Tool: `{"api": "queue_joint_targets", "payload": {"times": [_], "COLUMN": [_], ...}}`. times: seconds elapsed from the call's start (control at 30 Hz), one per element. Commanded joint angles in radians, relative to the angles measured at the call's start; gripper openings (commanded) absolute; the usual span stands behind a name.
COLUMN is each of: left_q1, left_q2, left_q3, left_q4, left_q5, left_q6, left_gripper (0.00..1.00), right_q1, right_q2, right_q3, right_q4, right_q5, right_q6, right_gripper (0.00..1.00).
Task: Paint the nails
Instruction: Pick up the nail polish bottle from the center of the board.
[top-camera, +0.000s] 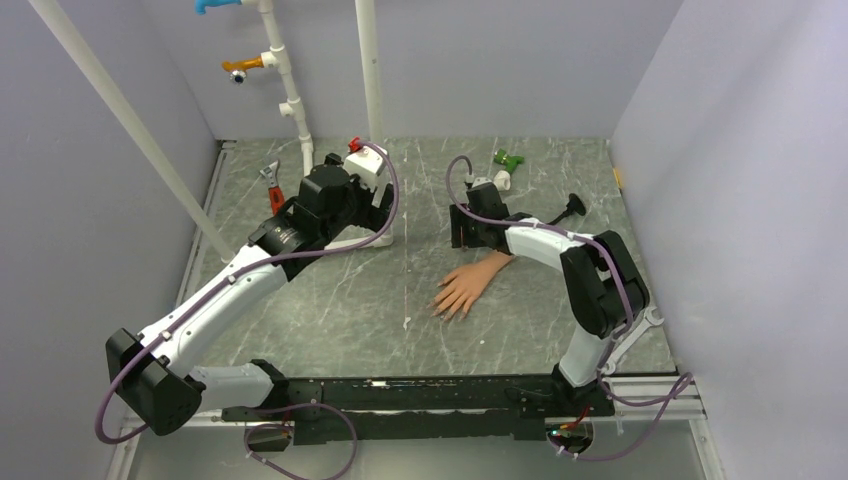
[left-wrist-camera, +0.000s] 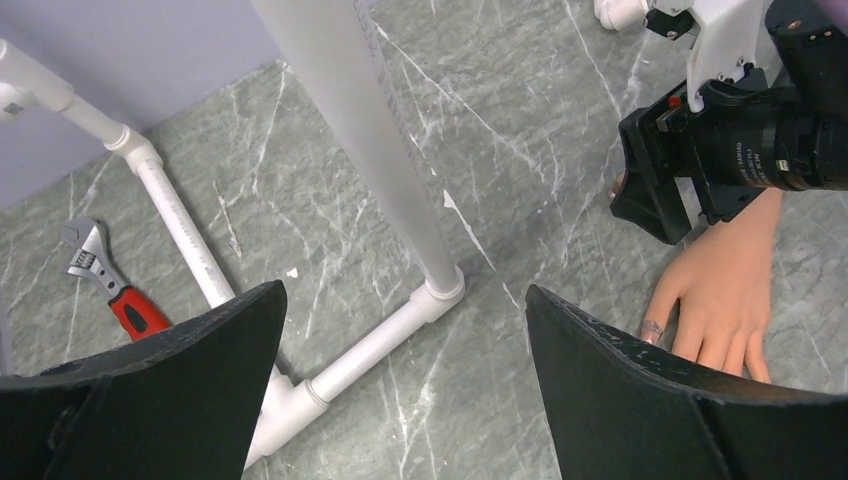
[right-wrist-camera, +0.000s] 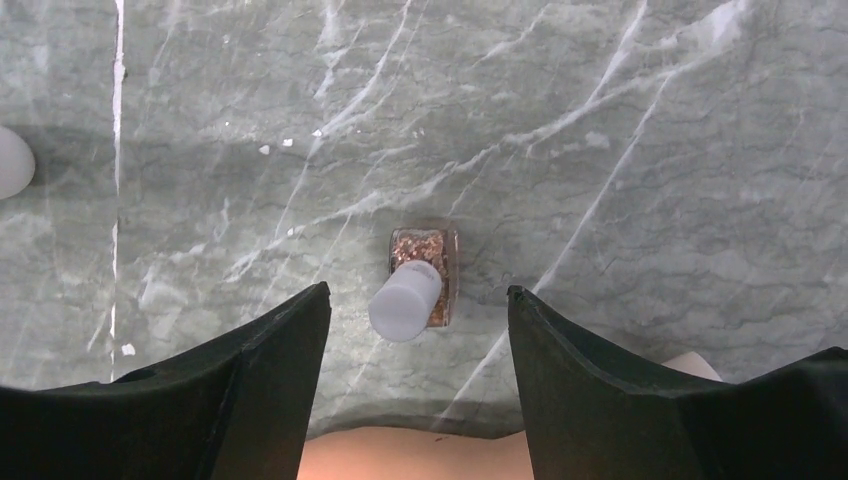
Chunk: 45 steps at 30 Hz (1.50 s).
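The peach mannequin hand (top-camera: 466, 285) lies flat mid-table, fingers spread toward the near left. In the left wrist view one of its nails (left-wrist-camera: 653, 330) shows dark speckles; the other nails are too small or hidden. A small bottle (right-wrist-camera: 432, 270) of coppery glitter with a white cap (right-wrist-camera: 405, 300) stands just beyond the hand's wrist stub (right-wrist-camera: 420, 455). My right gripper (right-wrist-camera: 418, 292) hangs over it, jaws apart on either side of the cap and not touching it. My left gripper (left-wrist-camera: 405, 292) is wide open over bare table near the pipe foot, holding nothing.
A white PVC pipe frame (top-camera: 370, 70) rises behind the left gripper (top-camera: 385, 208), its foot (left-wrist-camera: 370, 345) on the table. A red-handled wrench (top-camera: 272, 185) lies at the far left. A green and white piece (top-camera: 506, 165) and a black object (top-camera: 575, 205) sit behind the right gripper (top-camera: 466, 232).
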Motion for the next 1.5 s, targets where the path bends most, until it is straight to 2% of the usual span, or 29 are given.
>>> {"api": "queue_joint_targets", "payload": {"times": [0.0,0.4,0.57,1.0,1.1,1.17,1.27,1.47], "left_q1": [0.004,0.004,0.004,0.006,0.006,0.005,0.005,0.005], "left_q2": [-0.029,-0.031,-0.034,-0.031,-0.027,-0.027,-0.027,-0.026], "left_q3": [-0.005,-0.007,-0.008,-0.010,-0.010,-0.010,-0.010,-0.010], "left_q4": [0.044,0.043,0.043,0.043,0.042,0.044,0.041,0.041], "left_q5": [-0.022,-0.027,-0.028,-0.027,-0.026,-0.024,-0.022,-0.021], "left_q6": [0.007,0.017,0.022,0.027,0.027,0.027,0.027,0.027], "left_gripper": [0.95,0.95,0.95,0.95,0.95,0.95,0.95,0.95], "right_q1": [0.003,0.029,0.046,0.064,0.065,0.063,0.064,0.064], "right_q2": [0.025,0.087,0.096,0.065,0.061,0.059,0.055,0.054], "right_q3": [0.062,0.099,0.094,0.029,0.018,0.012,0.007,0.003], "right_q4": [0.043,0.030,0.038,0.057,0.064,0.066,0.071,0.079], "right_q5": [0.044,0.102,0.112,0.162,0.172,0.180,0.183,0.188], "right_q6": [-0.021,-0.041,-0.053,-0.055,-0.054,-0.052,-0.051,-0.049], "right_gripper": [0.66,0.59,0.48,0.50,0.48,0.38,0.34,0.33]}}
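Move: The nail polish bottle stands just under the right hand: about 1 cm ahead, level with it sideways, its middle roughly 3 cm below and already between the open fingers. From this hand the rubber hand lies some 10 cm back and 2 cm right, the white pipe's foot 16 cm left and level, and the green-and-white fitting about 16 cm ahead and 8 cm right. From the left hand the bottle is about 5 cm ahead, 16 cm right and 26 cm below. The right fingertips close on both sides of the nail polish bottle and pinch it where it stands. To get there the right hand edges about 1.5 cm forward, then sinks some 2.5 cm while easing back 1 cm, swaying slightly left and back right. Its left side dips by nearly 10 degrees as the fingers narrow in stages to about half their starting gap. ##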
